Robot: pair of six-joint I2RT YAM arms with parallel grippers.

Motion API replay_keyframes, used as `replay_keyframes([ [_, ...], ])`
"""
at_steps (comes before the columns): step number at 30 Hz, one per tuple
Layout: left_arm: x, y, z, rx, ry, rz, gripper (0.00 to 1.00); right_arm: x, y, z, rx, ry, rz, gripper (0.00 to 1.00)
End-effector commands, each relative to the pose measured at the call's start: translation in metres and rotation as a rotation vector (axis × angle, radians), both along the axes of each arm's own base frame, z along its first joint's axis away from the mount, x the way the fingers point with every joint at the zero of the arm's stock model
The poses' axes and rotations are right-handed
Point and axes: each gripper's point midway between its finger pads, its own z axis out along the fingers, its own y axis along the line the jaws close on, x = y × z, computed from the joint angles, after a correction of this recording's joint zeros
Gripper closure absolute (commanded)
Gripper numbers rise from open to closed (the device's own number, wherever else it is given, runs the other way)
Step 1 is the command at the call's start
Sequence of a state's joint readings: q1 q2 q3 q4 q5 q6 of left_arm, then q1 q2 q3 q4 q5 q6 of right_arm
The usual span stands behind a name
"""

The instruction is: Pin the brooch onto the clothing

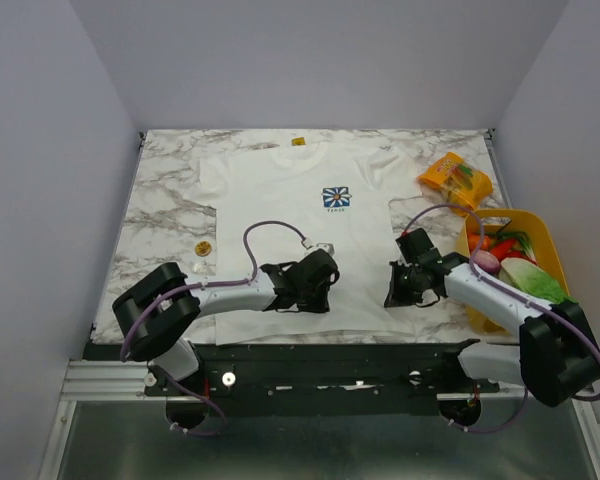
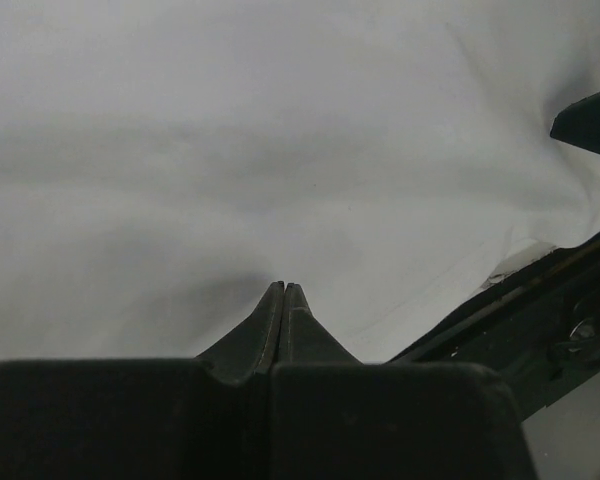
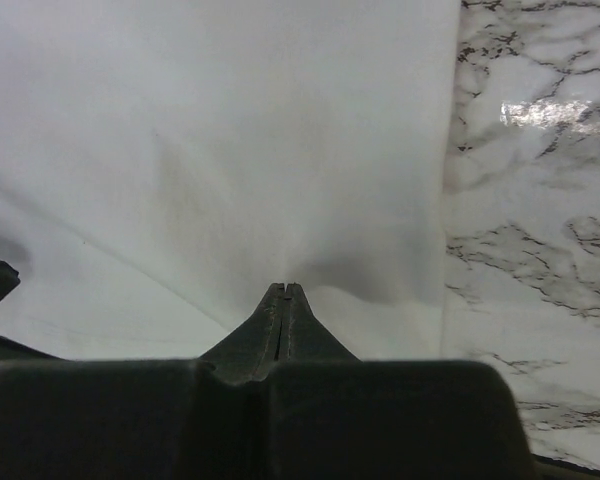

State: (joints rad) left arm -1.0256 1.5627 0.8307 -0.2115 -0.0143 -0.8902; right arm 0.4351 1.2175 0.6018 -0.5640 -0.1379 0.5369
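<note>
The clothing is a white T-shirt lying flat on the marble table, with a blue, white and yellow flower emblem on its chest. The brooch is a tiny round gold piece on the marble, left of the shirt. My left gripper is shut and empty, low over the shirt's lower part; the wrist view shows its tips over plain white cloth. My right gripper is shut at the shirt's lower right edge, its tips against the cloth beside bare marble.
An orange snack packet lies at the back right. A yellow basket with vegetables stands at the right edge. A small yellow bit sits above the collar. A small white bit lies near the brooch. Grey walls enclose the table.
</note>
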Motion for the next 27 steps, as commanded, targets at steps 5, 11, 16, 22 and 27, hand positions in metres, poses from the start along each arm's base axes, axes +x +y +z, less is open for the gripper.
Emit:
replay_keyframes([
  [5, -0.012, 0.004, -0.024, 0.061, 0.031, 0.003, 1.0, -0.02, 0.01, -0.022, -0.081, 0.074, 0.031, 1.0],
  [11, -0.03, 0.025, -0.038, 0.114, 0.083, -0.011, 1.0, -0.037, 0.009, -0.025, -0.141, 0.115, 0.064, 1.0],
  [16, -0.048, 0.035, -0.038, 0.149, 0.111, -0.02, 1.0, -0.045, 0.006, -0.018, -0.15, 0.13, 0.071, 1.0],
  [22, -0.065, 0.048, -0.038, 0.177, 0.126, -0.021, 1.0, -0.05, -0.003, -0.009, -0.189, 0.129, 0.066, 1.0],
  [27, -0.059, 0.054, -0.031, 0.194, 0.078, -0.002, 1.0, -0.048, 0.001, 0.001, -0.178, 0.114, 0.076, 1.0],
])
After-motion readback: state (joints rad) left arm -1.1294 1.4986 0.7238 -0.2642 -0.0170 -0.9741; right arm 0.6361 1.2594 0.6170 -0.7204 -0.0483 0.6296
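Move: Both hands are closed just over the clothing's lower front, with the cloth patch to be dragged right under the tips, about 2 cm below. The hem lies some 5 cm back of the left hand and 6 cm back of the right. From the left hand the flower print is about 33 cm ahead and 3 cm right, and the brooch roughly 17 cm ahead and 33 cm left. The clothing's right edge runs about 4 cm right of the right hand. Shut fingertips of both hands come down onto the clothing, sinking about 2 cm, then press on it and drag it back towards the robot, each hand travelling some 5 cm. The left drifts about 2 cm left as it pulls; the right swings some 2 cm left early, returns, and tips slightly. ##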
